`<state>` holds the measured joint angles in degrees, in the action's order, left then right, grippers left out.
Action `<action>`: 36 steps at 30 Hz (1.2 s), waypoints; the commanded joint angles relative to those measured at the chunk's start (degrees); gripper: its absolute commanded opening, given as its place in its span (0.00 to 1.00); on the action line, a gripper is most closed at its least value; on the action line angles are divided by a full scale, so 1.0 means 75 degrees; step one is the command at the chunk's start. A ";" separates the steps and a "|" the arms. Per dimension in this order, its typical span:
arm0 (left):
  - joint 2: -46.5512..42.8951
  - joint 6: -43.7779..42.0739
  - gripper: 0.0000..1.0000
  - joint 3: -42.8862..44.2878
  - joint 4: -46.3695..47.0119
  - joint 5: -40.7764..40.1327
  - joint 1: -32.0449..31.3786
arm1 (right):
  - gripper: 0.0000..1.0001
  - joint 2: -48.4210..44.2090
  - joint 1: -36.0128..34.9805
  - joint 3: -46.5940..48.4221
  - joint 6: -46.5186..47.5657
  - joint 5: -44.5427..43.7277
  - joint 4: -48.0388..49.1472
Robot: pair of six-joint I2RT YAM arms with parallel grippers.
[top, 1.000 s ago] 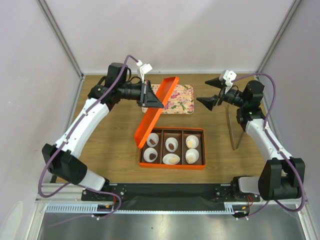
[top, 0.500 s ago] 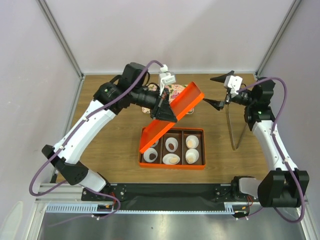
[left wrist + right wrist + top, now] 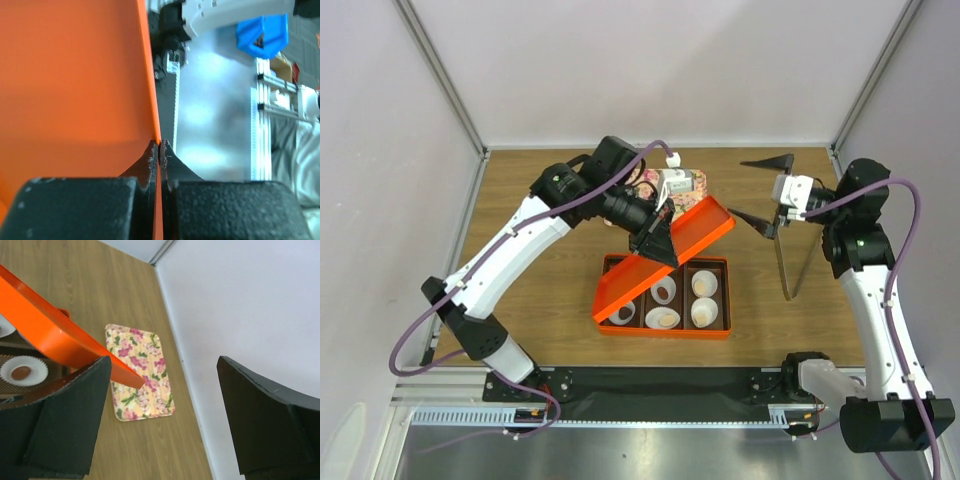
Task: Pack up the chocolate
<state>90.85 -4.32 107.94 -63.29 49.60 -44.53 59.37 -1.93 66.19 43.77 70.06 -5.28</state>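
My left gripper (image 3: 661, 244) (image 3: 159, 145) is shut on the edge of an orange lid (image 3: 698, 230) (image 3: 75, 75). It holds the lid tilted over the left side of the orange box (image 3: 665, 333). The box's compartments hold white paper cups (image 3: 663, 318) with chocolate (image 3: 704, 284) in them. One brown piece of chocolate (image 3: 21, 372) in its cup shows under the lid in the right wrist view. The left compartments are partly hidden by the lid. My right gripper (image 3: 763, 192) (image 3: 164, 360) hangs open and holds nothing, to the right of the lid's raised end.
A floral tray (image 3: 688, 184) (image 3: 140, 372) lies on the wooden table behind the box, partly covered by the left arm. A thin clear upright stand (image 3: 783, 262) is at the right. Walls close in the table at the back and sides.
The left arm has swung the lid from steeply upright behind the box down to a lower tilt over it. The right arm has risen, still open.
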 commanded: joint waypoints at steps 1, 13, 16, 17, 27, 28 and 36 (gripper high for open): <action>0.0144 -0.0865 0.00 0.0537 0.0423 0.0336 -0.0203 | 0.93 -0.0369 -0.0293 -0.0071 0.0984 0.0350 -0.1804; 0.0754 -0.1358 0.00 0.0994 0.0013 0.0218 -0.0308 | 0.93 -0.0393 0.0748 0.0033 0.1559 -0.1407 -0.2753; 0.0731 -0.1428 0.00 0.1147 -0.0069 0.0078 -0.0308 | 0.93 -0.0370 0.1498 0.0174 0.1407 -0.1175 -0.2800; 0.0719 -0.1463 0.00 0.1170 -0.0104 0.0031 -0.0308 | 0.93 -0.0312 0.1651 0.0209 0.1082 -0.0953 -0.2742; 0.0906 -0.1791 0.01 0.1357 -0.0444 -0.0533 -0.0308 | 0.92 -0.0182 0.1840 0.0748 0.1921 0.0302 -0.4253; 0.0941 -0.1815 0.00 0.1416 -0.0445 -0.0416 -0.0297 | 0.92 -0.0229 0.1828 0.0737 0.1806 0.0372 -0.4230; 0.1023 -0.1779 0.00 0.1510 -0.0292 0.0147 -0.0331 | 0.91 -0.0135 0.1828 0.0808 0.2344 0.1077 -0.5226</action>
<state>98.61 -15.11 116.29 -68.05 46.44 -46.92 58.94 11.86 70.85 58.43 74.43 -40.49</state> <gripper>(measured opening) 0.010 0.916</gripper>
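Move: The orange lid is already pinched by its near rim in the left hand. The open box it is meant for has its middle about 5 cm ahead of that hand, level sideways and some 28 cm below; its far-right paper cup is about 8 cm ahead and 9 cm right, and the floral tray roughly 27 cm ahead and 2 cm left. From the right hand, the box lies about 9 cm back, 9 cm left and 35 cm down. The lid is kept pinched and eased a few centimetres down, rightward and slightly forward over the box, while the left hand turns a little clockwise and rolls its far side up. The right hand, empty and open, dips about 5 cm and swings some 8 cm right away from the lid, then comes partly back leftward and backward, its fingers tipping down. ##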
